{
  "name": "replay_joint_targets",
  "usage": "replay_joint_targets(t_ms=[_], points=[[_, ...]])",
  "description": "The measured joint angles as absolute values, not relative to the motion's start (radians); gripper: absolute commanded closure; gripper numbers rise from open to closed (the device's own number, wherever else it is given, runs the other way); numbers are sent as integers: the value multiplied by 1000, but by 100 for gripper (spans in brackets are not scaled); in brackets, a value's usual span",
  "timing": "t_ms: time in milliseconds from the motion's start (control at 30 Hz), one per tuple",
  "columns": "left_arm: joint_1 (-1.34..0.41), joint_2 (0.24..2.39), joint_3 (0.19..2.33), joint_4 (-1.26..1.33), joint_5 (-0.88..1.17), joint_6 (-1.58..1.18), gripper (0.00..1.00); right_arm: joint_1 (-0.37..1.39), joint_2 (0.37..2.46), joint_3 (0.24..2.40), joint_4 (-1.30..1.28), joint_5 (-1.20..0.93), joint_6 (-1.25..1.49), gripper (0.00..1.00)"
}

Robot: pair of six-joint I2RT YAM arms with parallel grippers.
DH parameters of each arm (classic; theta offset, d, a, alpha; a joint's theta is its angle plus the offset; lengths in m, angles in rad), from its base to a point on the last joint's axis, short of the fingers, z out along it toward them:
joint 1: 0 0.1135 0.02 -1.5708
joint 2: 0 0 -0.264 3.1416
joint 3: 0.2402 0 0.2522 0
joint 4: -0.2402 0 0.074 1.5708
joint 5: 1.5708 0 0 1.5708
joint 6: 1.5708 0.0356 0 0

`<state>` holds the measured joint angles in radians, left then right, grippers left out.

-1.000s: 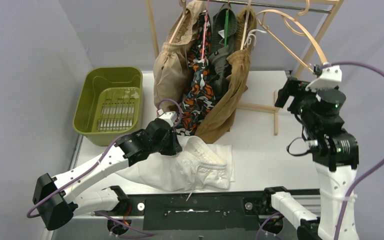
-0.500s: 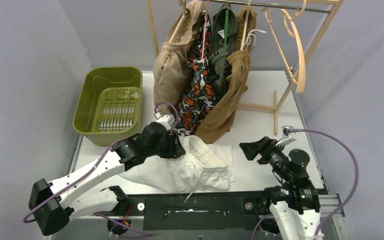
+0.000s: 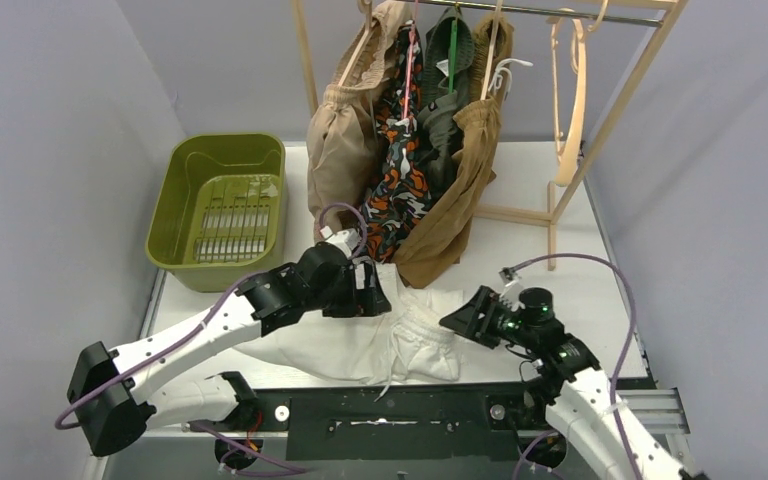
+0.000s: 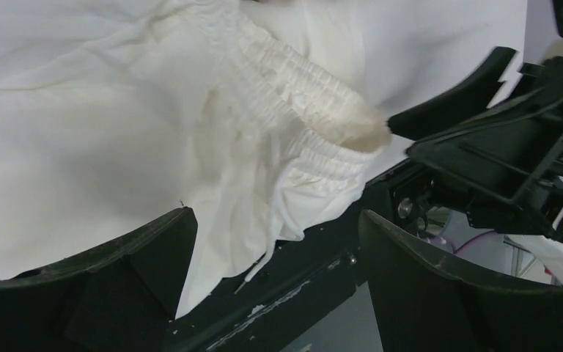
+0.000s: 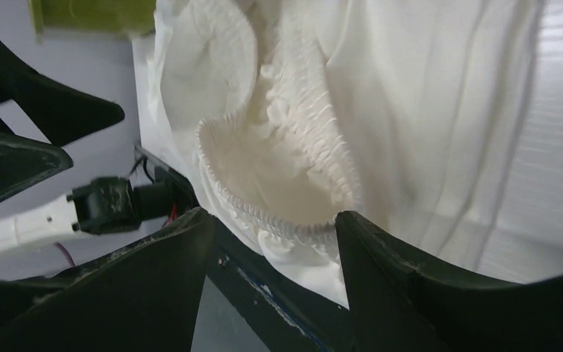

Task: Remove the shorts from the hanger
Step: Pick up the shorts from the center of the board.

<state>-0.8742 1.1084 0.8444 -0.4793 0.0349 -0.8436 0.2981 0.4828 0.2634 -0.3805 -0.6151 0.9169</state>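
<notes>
White shorts (image 3: 350, 350) lie crumpled on the table near the front edge, free of any hanger. My left gripper (image 3: 382, 290) hovers open over their upper edge; in the left wrist view the cloth (image 4: 117, 125) lies below the spread jaws (image 4: 275, 227). My right gripper (image 3: 457, 322) is low at the gathered waistband (image 5: 286, 161), open (image 5: 271, 220), with the waistband's rim just ahead of its tips. Beige (image 3: 340, 150), camouflage (image 3: 397, 190), dark olive (image 3: 442, 120) and brown shorts (image 3: 460, 200) hang on the rail. An empty wooden hanger (image 3: 566, 170) dangles at the right.
A green basin (image 3: 222, 205) stands at the back left of the table. The wooden rack's slanted post (image 3: 620, 100) and foot bar (image 3: 552, 225) stand at the back right. The black front rail (image 3: 400, 410) runs just below the white shorts.
My left gripper has opened and let go of the white shorts. The right arm came down from the hanger to the waistband, its jaws narrowing. The freed hanger swung back under the rail.
</notes>
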Motion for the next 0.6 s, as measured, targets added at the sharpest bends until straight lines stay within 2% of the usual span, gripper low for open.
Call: replay_joint_targets(t_ms=[167,300,600], points=[[-950,1203,890,-485,14,-888,18,581,692,236,-203,-453,998,56],[-954,1302,898,-485,-31,-942,18,703,871,223,-42,-393,1044,62],[-954,1528,955,-485,-104,-980,18,918,1039,210,141,-325,1097,62]])
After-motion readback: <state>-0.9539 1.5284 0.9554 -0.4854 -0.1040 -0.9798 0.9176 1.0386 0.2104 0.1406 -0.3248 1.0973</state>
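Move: The white shorts lie crumpled on the board, with their waistband about 6 cm to the right hand's left, 3 cm back and some 7 cm below it. The brown trousers' hem is about 11 cm ahead of the right hand and 6 cm to its left, roughly 5 cm lower. From the left hand the waistband is about 8 cm right, 4 cm back and 12 cm down; the camouflage shorts' hem is some 14 cm straight ahead and 9 cm lower. The right fingertips come down onto the white shorts' waistband, the hand sweeping about 8 cm left while sinking and drawing back nearly as far, turning counter-clockwise as its fingers partly close around the rim. The left hand first slips a little right and back, then drops about 9 cm towards the waistband, easing forward, rolling its left side up and keeping its fingers wide open. ##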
